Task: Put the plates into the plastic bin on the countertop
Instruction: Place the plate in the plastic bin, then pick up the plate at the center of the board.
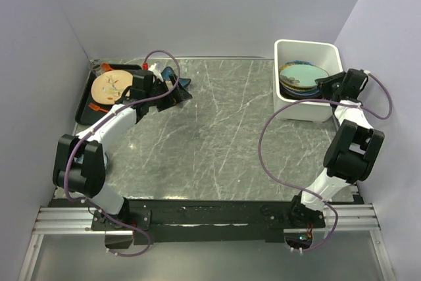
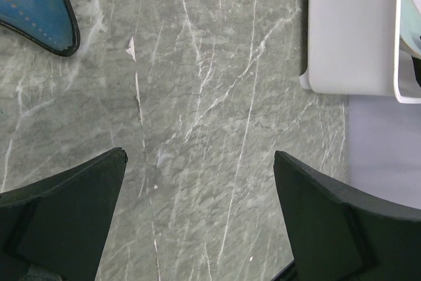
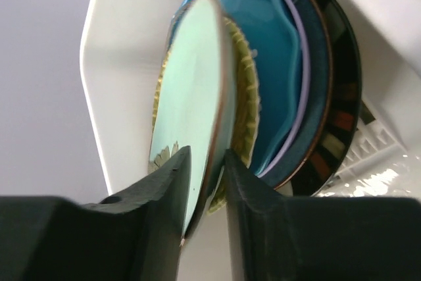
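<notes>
The white plastic bin (image 1: 306, 108) stands at the back right of the dark grey countertop (image 1: 217, 143). Several plates lean in it: a mint green plate (image 3: 191, 97) in front, then a yellow-green one (image 3: 245, 97), a teal one (image 3: 263, 37), a lavender rim, a dark blue one (image 3: 319, 83) and a black-striped one (image 3: 345, 97). My right gripper (image 3: 205, 182) is opening around the mint plate's rim, inside the bin (image 1: 322, 87). My left gripper (image 2: 200, 189) is open and empty above bare countertop, next to a blue dark-rimmed plate (image 2: 36, 11). A cream plate (image 1: 110, 85) lies on the black tray.
The flat black tray (image 1: 87, 100) sits at the back left against the wall, with small items at its edges. The bin also shows in the left wrist view (image 2: 352, 31), far across the countertop. Lavender walls close the left, back and right sides.
</notes>
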Controlling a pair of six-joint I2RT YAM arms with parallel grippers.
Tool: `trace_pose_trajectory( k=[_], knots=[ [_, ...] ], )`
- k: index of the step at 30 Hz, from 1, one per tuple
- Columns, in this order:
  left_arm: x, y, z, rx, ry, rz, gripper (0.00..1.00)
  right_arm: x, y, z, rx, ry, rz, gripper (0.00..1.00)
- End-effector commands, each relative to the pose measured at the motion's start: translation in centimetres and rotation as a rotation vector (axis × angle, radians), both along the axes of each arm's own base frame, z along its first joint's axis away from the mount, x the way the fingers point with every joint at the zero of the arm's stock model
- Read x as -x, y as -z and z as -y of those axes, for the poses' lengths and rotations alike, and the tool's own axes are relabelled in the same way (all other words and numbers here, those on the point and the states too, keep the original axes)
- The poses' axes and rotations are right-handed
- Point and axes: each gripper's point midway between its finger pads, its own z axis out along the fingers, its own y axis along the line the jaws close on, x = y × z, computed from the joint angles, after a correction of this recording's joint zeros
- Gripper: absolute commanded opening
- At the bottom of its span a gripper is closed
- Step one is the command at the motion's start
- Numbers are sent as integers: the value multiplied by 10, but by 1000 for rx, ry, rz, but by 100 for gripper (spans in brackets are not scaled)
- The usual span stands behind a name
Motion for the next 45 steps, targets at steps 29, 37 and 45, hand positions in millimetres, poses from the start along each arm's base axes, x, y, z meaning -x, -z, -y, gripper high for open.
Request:
trace_pose_trajectory(
  k=[29, 37, 45],
  knots=[
    [-6, -12, -40, -153, -184, 11, 99, 54, -124, -24, 182, -43, 148, 79],
    [-9, 5, -46, -151, -217, -42, 99, 38, -126, -86, 192, -216, 150, 79],
    [-17, 30, -67, -96, -253, -127, 99, 22, -126, -167, 189, -393, 167, 79]
  ],
)
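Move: The green flower plate leans on the stack in the bin, its rim still between the right fingers; its middle is about 7 cm left of that hand, 1 cm ahead and 2 cm lower. The stack's middle is roughly 7 cm left, 1 cm back and 6 cm down; the blue star plate is some 52 cm left and 1 cm ahead. From the open left hand, the star plate is about 4 cm left, 7 cm ahead and 13 cm below, and the tray's flowered plate 28 cm left and 7 cm ahead. The right hand goes on opening to free the green plate's rim, draws back about 5 cm while rising some 10 cm off the stack, then swings left about 11 cm over the plates towards the bin's left wall, edging forward again and turning counter-clockwise. Meanwhile the left hand, empty and wide open, shifts left about 5 cm and then sinks some 3 cm towards the star plate, its wrist also turning a little counter-clockwise, touching nothing. ##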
